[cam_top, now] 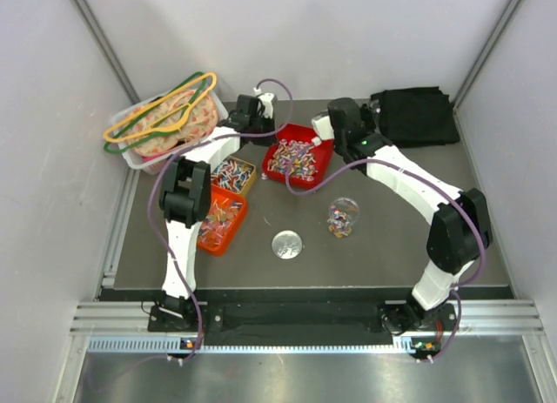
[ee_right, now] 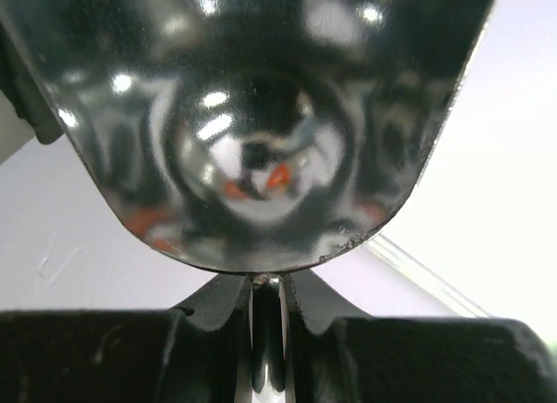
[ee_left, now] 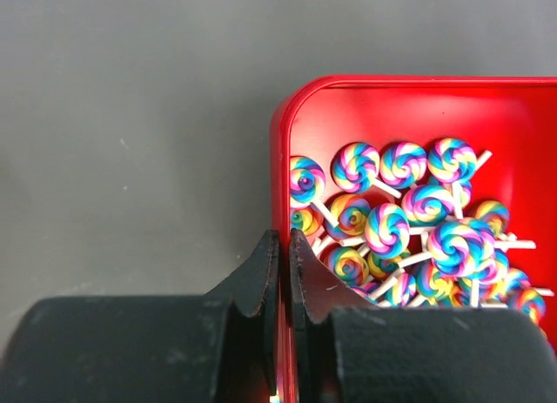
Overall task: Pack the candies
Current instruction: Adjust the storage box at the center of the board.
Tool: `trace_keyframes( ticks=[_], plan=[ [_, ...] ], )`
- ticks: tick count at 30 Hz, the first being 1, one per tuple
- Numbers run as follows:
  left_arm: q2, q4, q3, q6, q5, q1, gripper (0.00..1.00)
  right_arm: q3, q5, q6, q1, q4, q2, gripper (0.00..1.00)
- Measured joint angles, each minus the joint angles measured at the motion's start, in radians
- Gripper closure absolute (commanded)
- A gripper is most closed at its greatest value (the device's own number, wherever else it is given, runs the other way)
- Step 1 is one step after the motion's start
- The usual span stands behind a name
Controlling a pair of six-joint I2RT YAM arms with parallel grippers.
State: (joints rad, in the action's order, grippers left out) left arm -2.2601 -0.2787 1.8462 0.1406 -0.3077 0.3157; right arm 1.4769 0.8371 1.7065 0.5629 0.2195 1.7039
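Note:
The candies (ee_left: 387, 229) are small rainbow swirl lollipops on white sticks, heaped in a red tray (ee_left: 418, 111). In the top view this red tray (cam_top: 326, 162) sits at the back middle of the table with the candies (cam_top: 294, 157) inside. My left gripper (ee_left: 284, 238) is shut on the tray's left wall, one finger inside and one outside. My right gripper (ee_right: 266, 281) is shut on the thin handle of a shiny metal scoop (ee_right: 252, 133), whose bowl fills its view. The right gripper (cam_top: 327, 133) hovers at the tray's far right corner.
A clear jar (cam_top: 342, 218) holding some candies stands in the middle, its round lid (cam_top: 287, 245) lying to its left. An orange tray (cam_top: 222, 222) and a yellow tray (cam_top: 233, 174) of other sweets lie on the left. A bin with hangers (cam_top: 164, 120) and black cloth (cam_top: 416, 116) sit at the back.

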Motion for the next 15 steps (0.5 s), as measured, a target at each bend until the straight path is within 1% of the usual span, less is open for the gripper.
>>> trace_keyframes(
  ticks=[7, 15],
  plan=[
    [0.015, -0.047, 0.003, -0.078, 0.114, 0.045, 1.0, -0.075, 0.019, 0.125, 0.037, -0.112, 0.057, 1.0],
    [0.027, -0.081, 0.003, -0.114, 0.18, 0.064, 1.0, -0.079, 0.027, 0.241, 0.05, -0.206, 0.211, 1.0]
  ],
)
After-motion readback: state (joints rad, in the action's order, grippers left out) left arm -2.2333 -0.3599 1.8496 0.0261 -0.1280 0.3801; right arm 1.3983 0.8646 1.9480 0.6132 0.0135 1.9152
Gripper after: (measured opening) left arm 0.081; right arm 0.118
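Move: The left fingers already pinch the left wall of the red storage box near its far corner; the box's middle lies about 7 cm to their right, 5 cm back and 2 cm lower. The yellow box sits some 12 cm left and 10 cm back of that hand. From the right hand, which holds the metal scoop high up, the red box's middle is about 20 cm left, 2 cm ahead and 25 cm down. The glass jar lies about 8 cm left, 14 cm back and 23 cm down from it. Down and to the left comes the right hand towards the red box, sinking about 9 cm while drifting 5 cm left and 3 cm forward, its left side rolling down and the fingers tipping lower, still gripping the scoop. Meanwhile the left hand keeps its pinch on the box wall, eases back about 1 cm and rolls some 10 degrees, turning the box clockwise. ##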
